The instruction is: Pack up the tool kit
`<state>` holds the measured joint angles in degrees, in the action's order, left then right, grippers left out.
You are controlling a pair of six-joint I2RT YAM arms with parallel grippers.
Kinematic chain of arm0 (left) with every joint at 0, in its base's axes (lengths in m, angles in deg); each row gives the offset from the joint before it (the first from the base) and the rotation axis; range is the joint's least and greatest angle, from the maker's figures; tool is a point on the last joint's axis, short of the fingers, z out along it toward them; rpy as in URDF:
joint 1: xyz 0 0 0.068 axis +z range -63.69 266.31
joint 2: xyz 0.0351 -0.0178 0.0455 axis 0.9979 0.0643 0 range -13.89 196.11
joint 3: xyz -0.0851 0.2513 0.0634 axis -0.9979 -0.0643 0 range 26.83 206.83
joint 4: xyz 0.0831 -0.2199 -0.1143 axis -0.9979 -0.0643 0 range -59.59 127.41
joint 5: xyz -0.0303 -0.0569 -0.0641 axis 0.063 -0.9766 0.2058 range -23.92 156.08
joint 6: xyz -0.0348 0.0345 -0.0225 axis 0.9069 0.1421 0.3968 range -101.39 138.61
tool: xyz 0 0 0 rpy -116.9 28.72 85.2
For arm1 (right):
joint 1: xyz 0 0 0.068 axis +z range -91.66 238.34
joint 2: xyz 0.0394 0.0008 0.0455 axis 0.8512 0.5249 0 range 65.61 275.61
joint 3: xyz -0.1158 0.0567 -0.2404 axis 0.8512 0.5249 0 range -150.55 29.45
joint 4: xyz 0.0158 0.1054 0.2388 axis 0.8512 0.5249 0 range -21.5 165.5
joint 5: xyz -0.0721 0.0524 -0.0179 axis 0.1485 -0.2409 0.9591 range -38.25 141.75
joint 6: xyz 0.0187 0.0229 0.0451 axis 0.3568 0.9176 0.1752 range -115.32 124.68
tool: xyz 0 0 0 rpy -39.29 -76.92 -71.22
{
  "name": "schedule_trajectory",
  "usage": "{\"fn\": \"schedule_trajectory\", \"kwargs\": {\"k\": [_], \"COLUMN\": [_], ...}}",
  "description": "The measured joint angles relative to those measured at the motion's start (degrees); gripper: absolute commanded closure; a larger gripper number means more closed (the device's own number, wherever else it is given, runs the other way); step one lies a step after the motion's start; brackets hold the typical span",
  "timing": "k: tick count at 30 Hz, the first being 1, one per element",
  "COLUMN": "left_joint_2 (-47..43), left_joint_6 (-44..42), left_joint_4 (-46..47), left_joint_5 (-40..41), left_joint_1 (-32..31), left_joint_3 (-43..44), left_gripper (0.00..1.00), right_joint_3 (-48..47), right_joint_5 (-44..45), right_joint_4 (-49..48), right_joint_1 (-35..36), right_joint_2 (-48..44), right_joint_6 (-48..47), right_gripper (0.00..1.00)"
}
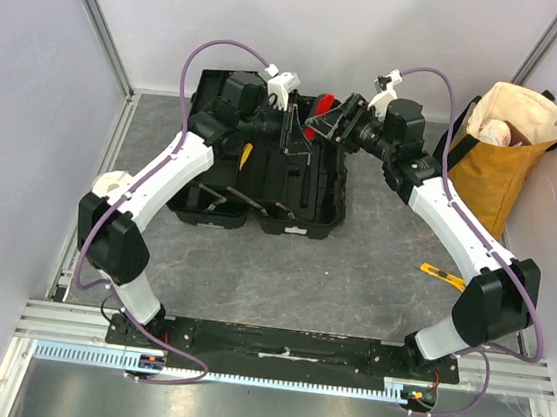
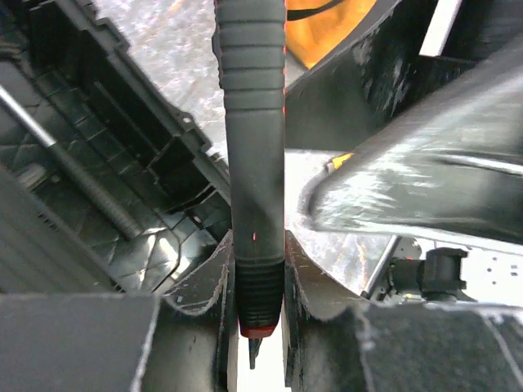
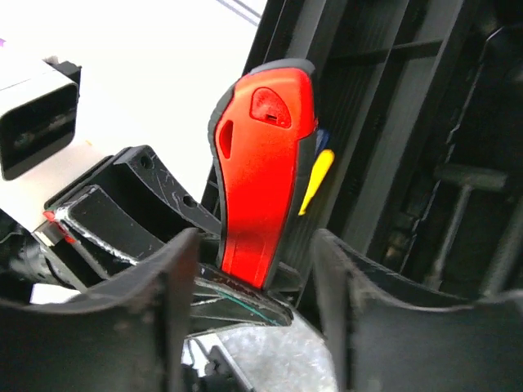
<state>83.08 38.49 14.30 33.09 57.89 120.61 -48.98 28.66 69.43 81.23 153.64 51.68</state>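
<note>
The black toolbox [image 1: 298, 211] lies open in the middle of the table. Above its back half the two grippers meet. My left gripper [image 1: 293, 122] is shut on a tool with a red-and-grey handle [image 2: 255, 122]; its fingers [image 2: 200, 286] press the ribbed end on both sides. The same handle [image 3: 265, 171] shows its red face in the right wrist view, standing between the spread fingers [image 3: 359, 286] of my right gripper [image 3: 257, 261], with a gap on each side. The right gripper [image 1: 328, 124] is open. A yellow-handled tool [image 1: 246, 155] lies inside the toolbox [image 3: 392, 122].
A mustard-yellow tote bag [image 1: 501, 153] stands at the back right against the wall. A yellow knife [image 1: 444, 278] lies on the table beside the right arm. White walls and metal rails close in the work area on three sides.
</note>
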Motion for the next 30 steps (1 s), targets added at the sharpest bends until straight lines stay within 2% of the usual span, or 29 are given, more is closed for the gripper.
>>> {"fn": "schedule_trajectory", "kwargs": {"k": [3,5,10,16,19,30], "left_joint_2": [0.0,-0.1,-1.2,-3.9,-3.7,4.7], "left_joint_6": [-0.1,-0.2,-0.2,-0.2,-0.3,-2.7], "left_joint_4": [-1.6,-3.0,-6.7,-8.7,-10.5,-14.8], "left_joint_5": [3.0,5.9,10.6,11.8,11.7,11.2], "left_joint_1": [0.2,0.7,4.3,16.2,20.3,21.0], "left_joint_3": [0.0,0.0,0.0,0.0,0.4,3.1], "left_gripper": [0.98,0.98,0.98,0.98,0.98,0.98], "right_joint_3": [-0.4,-0.5,-0.5,-0.5,-0.3,1.0], "right_joint_5": [3.0,5.9,11.6,14.0,14.2,13.9], "right_joint_4": [0.0,0.5,3.3,6.1,7.3,10.1], "right_joint_1": [0.0,0.0,-0.7,-2.8,-3.6,-4.9], "right_joint_2": [0.0,-0.2,-1.4,-2.0,-2.0,-1.8], "right_joint_6": [-1.4,-2.5,-4.9,-5.7,-5.4,-4.0], "right_gripper": [0.06,0.02,0.02,0.02,0.02,0.04]}}
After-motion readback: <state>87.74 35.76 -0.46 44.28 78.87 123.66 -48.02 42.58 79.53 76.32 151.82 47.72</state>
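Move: The left hand already grips the red knife; the toolbox's left tray, where it is taken, has its middle about 21 cm left, 15 cm ahead and 14 cm below. From that hand the yellow screwdriver is about 13 cm left, 9 ahead and 17 below, and the deep bin 13 ahead, 4 right and 23 below. From the right hand, the left tray's middle is some 25 cm left, 11 ahead and 17 below. The left hand keeps its grip on the red knife and carries it some 18 cm left and 9 cm forward, out over the left tray, turning about 30 degrees counter-clockwise on the way, then stops going left and sinks roughly 5 cm with the fingers tipping further down. The right hand, its fingers already parting at the hand-over, opens wide and backs off to the right, away from the knife, sinking a little and turning clockwise. ##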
